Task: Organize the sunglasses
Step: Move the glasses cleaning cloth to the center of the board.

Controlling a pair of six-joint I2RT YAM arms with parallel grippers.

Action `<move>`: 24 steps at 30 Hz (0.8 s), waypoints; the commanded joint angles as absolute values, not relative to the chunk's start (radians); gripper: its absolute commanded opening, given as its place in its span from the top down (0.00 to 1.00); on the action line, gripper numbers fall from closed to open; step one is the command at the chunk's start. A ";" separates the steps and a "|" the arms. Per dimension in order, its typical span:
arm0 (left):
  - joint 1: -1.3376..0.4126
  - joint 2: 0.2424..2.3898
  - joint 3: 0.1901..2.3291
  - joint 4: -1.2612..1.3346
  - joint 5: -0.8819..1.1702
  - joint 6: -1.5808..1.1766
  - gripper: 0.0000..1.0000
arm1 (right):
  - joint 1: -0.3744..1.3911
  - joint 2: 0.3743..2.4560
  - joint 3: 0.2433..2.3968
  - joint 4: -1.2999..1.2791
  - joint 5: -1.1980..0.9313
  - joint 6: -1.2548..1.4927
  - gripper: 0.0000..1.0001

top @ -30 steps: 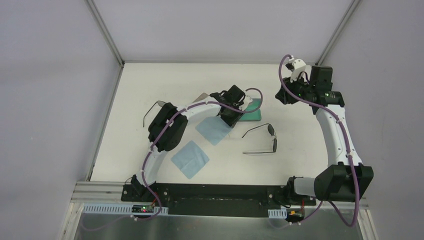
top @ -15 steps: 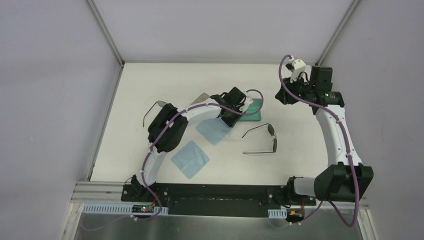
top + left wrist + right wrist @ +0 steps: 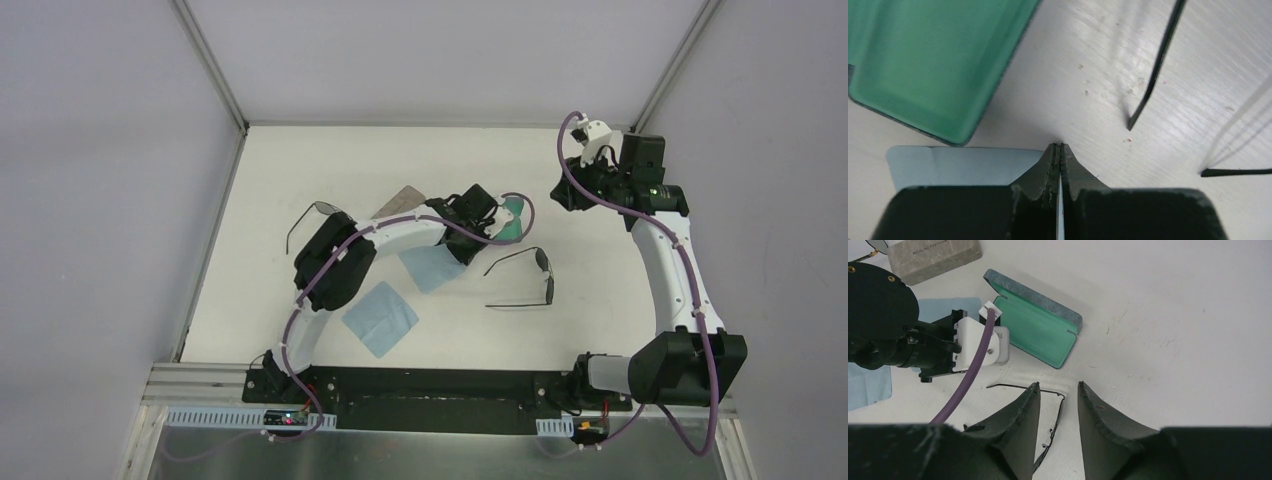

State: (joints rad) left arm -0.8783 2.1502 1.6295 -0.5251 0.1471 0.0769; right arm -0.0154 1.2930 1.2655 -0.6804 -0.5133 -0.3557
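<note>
One pair of black wire sunglasses (image 3: 528, 279) lies unfolded right of centre. Its thin arms (image 3: 1158, 60) show in the left wrist view and its frame (image 3: 1058, 410) shows below my right fingers. A second pair of sunglasses (image 3: 309, 216) lies at the left behind my left arm. My left gripper (image 3: 468, 240) (image 3: 1061, 146) is down at the table, shut on the corner of a light blue cloth (image 3: 430, 268) (image 3: 963, 165), beside the open green-lined case (image 3: 508, 222) (image 3: 933, 65) (image 3: 1035, 332). My right gripper (image 3: 572, 192) (image 3: 1059, 385) hangs open above the table, holding nothing.
A closed beige case (image 3: 400, 200) (image 3: 933, 257) lies behind my left arm. A second light blue cloth (image 3: 380, 318) lies nearer the front. Metal frame rails (image 3: 212, 60) run along the white table's left and right edges.
My left gripper has closed on the cloth's corner and shifted slightly right and nearer, now covering more of the green case. The right arm has not moved.
</note>
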 commanded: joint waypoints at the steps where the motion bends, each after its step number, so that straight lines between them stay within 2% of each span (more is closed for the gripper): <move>1: -0.897 2.086 1.591 -0.564 0.278 0.098 1.00 | -0.020 1.256 1.275 -0.661 -0.536 -0.366 0.64; 9: -0.912 2.039 1.515 -0.577 0.435 0.121 1.00 | -0.020 1.263 1.269 -0.677 -0.546 -0.378 0.64; 24: -1.067 2.039 1.516 -0.561 0.417 0.137 1.00 | -0.021 1.339 1.263 -0.657 -0.551 -0.379 0.64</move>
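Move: The glasses cleaning cloth, already pinched at its right corner in the left hand, is being taken to the bare board roughly 13 cm behind this hand and 2 cm to its right. The open case lies about 10 cm ahead and 6 cm right, the nearer sunglasses 4 cm back and 14 cm right, the other cloth 13 cm back and 20 cm left. From the right hand that spot is some 18 cm back, 15 cm left and 22 cm down. The cloth, its right corner kept pinched in the shut left fingers, is drawn back towards the robot along the board by about 14 cm, away from the open case and past the left of the sunglasses' temple tips. The left hand stays low and level, eases slightly right towards the end and turns some 20 degrees clockwise, its fingertips swinging a little back towards the base. ##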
